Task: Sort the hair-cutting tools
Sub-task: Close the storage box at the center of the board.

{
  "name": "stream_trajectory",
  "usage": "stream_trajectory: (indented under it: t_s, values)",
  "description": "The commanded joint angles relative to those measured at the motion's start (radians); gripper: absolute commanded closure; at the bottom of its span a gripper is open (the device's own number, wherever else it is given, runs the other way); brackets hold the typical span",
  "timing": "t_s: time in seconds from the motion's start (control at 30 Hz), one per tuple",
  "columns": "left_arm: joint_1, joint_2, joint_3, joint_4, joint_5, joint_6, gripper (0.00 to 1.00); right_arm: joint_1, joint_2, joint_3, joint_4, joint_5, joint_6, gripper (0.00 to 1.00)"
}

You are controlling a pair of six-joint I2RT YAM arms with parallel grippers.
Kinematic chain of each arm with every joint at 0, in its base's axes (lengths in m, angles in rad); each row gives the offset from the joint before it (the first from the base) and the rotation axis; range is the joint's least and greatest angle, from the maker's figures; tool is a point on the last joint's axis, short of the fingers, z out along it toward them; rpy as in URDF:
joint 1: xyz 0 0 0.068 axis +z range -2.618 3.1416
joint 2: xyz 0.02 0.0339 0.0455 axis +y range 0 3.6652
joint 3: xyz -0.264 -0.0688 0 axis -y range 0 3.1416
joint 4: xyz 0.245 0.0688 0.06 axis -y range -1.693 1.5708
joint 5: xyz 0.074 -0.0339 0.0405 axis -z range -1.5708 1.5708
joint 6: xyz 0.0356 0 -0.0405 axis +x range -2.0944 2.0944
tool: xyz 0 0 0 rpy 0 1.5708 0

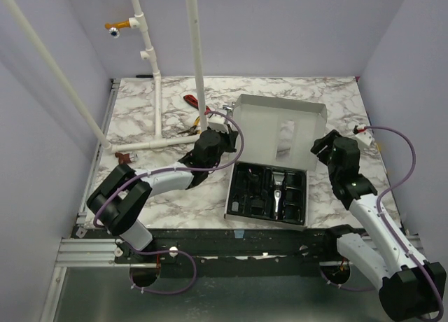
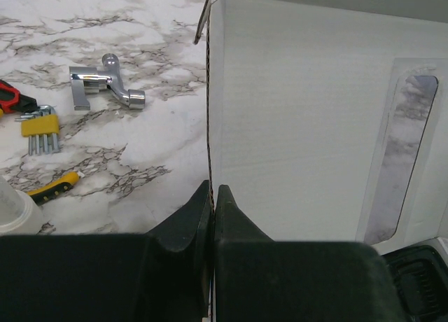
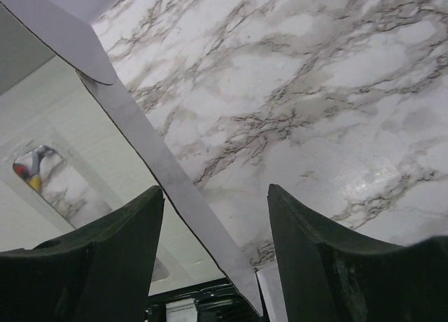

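Note:
A white box stands open in the middle of the table, its lid [image 1: 276, 129] tilted up. Its black tray [image 1: 239, 173] holds the hair-cutting tools: several small black pieces and a slim clipper [image 1: 279, 194] with a silver end. My left gripper [image 2: 212, 190] is shut on the lid's left edge [image 2: 210, 91], and it shows at the lid's left side [image 1: 222, 136] from above. My right gripper [image 3: 215, 192] is open, with the lid's right side flap [image 3: 168, 175] running between its fingers. It sits at the lid's right side [image 1: 320, 148] in the top view.
Left of the box lie a chrome fitting [image 2: 105, 84], yellow hex keys [image 2: 40, 126], a red handle [image 2: 10, 94] and a yellow-handled tool [image 2: 52, 187]. White pipes [image 1: 157, 91] stand at the back left. A reddish-brown piece [image 1: 124, 156] lies near the left edge.

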Motion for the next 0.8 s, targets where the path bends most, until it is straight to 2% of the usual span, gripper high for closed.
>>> stream_trajectory:
  t_s: [0.0,0.1,0.2,0.37,0.43,0.53,0.57,0.6,0.67,0.7,0.77]
  values:
    - [-0.014,-0.049,-0.042,0.101,-0.070,0.011,1.00,0.001,0.005,-0.007,0.093,-0.124,-0.059,0.36]
    - [-0.017,-0.055,-0.055,0.136,-0.078,0.020,1.00,0.001,0.041,0.004,0.126,-0.166,-0.067,0.41]
    - [-0.017,-0.058,-0.040,0.146,-0.092,0.047,1.00,0.001,0.111,0.037,0.143,-0.211,-0.080,0.59]
    - [-0.015,-0.057,-0.003,0.178,-0.100,0.100,1.00,0.000,0.188,0.078,0.186,-0.274,-0.083,0.82]
    - [-0.015,-0.059,0.003,0.204,-0.099,0.119,1.00,0.001,0.182,0.076,0.214,-0.299,-0.082,0.89]
    - [-0.015,-0.074,-0.017,0.255,-0.089,0.122,0.98,0.001,0.146,0.040,0.281,-0.338,-0.067,0.93]
    - [-0.017,-0.081,-0.028,0.260,-0.087,0.113,0.95,0.002,0.130,0.021,0.299,-0.350,-0.060,0.94]
    - [-0.017,-0.092,-0.041,0.262,-0.085,0.102,0.87,0.002,0.114,0.003,0.313,-0.355,-0.056,0.95]
    - [-0.017,-0.117,-0.077,0.270,-0.073,0.082,0.66,0.002,0.072,-0.040,0.336,-0.355,-0.060,0.95]
    - [-0.017,-0.126,-0.096,0.278,-0.068,0.081,0.58,0.002,0.055,-0.058,0.347,-0.353,-0.071,0.95]
    - [-0.016,-0.144,-0.107,0.266,-0.055,0.081,0.48,0.005,0.032,-0.085,0.356,-0.345,-0.100,0.96]
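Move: The left gripper already pinches the lid's left edge; from it the storage box's tray is about 12 cm to the right, 14 cm back and 13 cm lower, with the metal faucet some 12 cm ahead and 1 cm right. For the open right gripper, the lid's right edge is about 3 cm left and 2 cm ahead, near its own height; the tray is roughly 11 cm left, 12 cm back and 13 cm below. Bring the right gripper about 5.5 cm left and a little forward onto the lid's right edge, turning it some 20 degrees counter-clockwise, and close its fingers to pinch the edge. Hold the left pinch at first, easing it slightly left, then open those fingers partway while raising the left gripper about 5 cm and tipping it upward. ##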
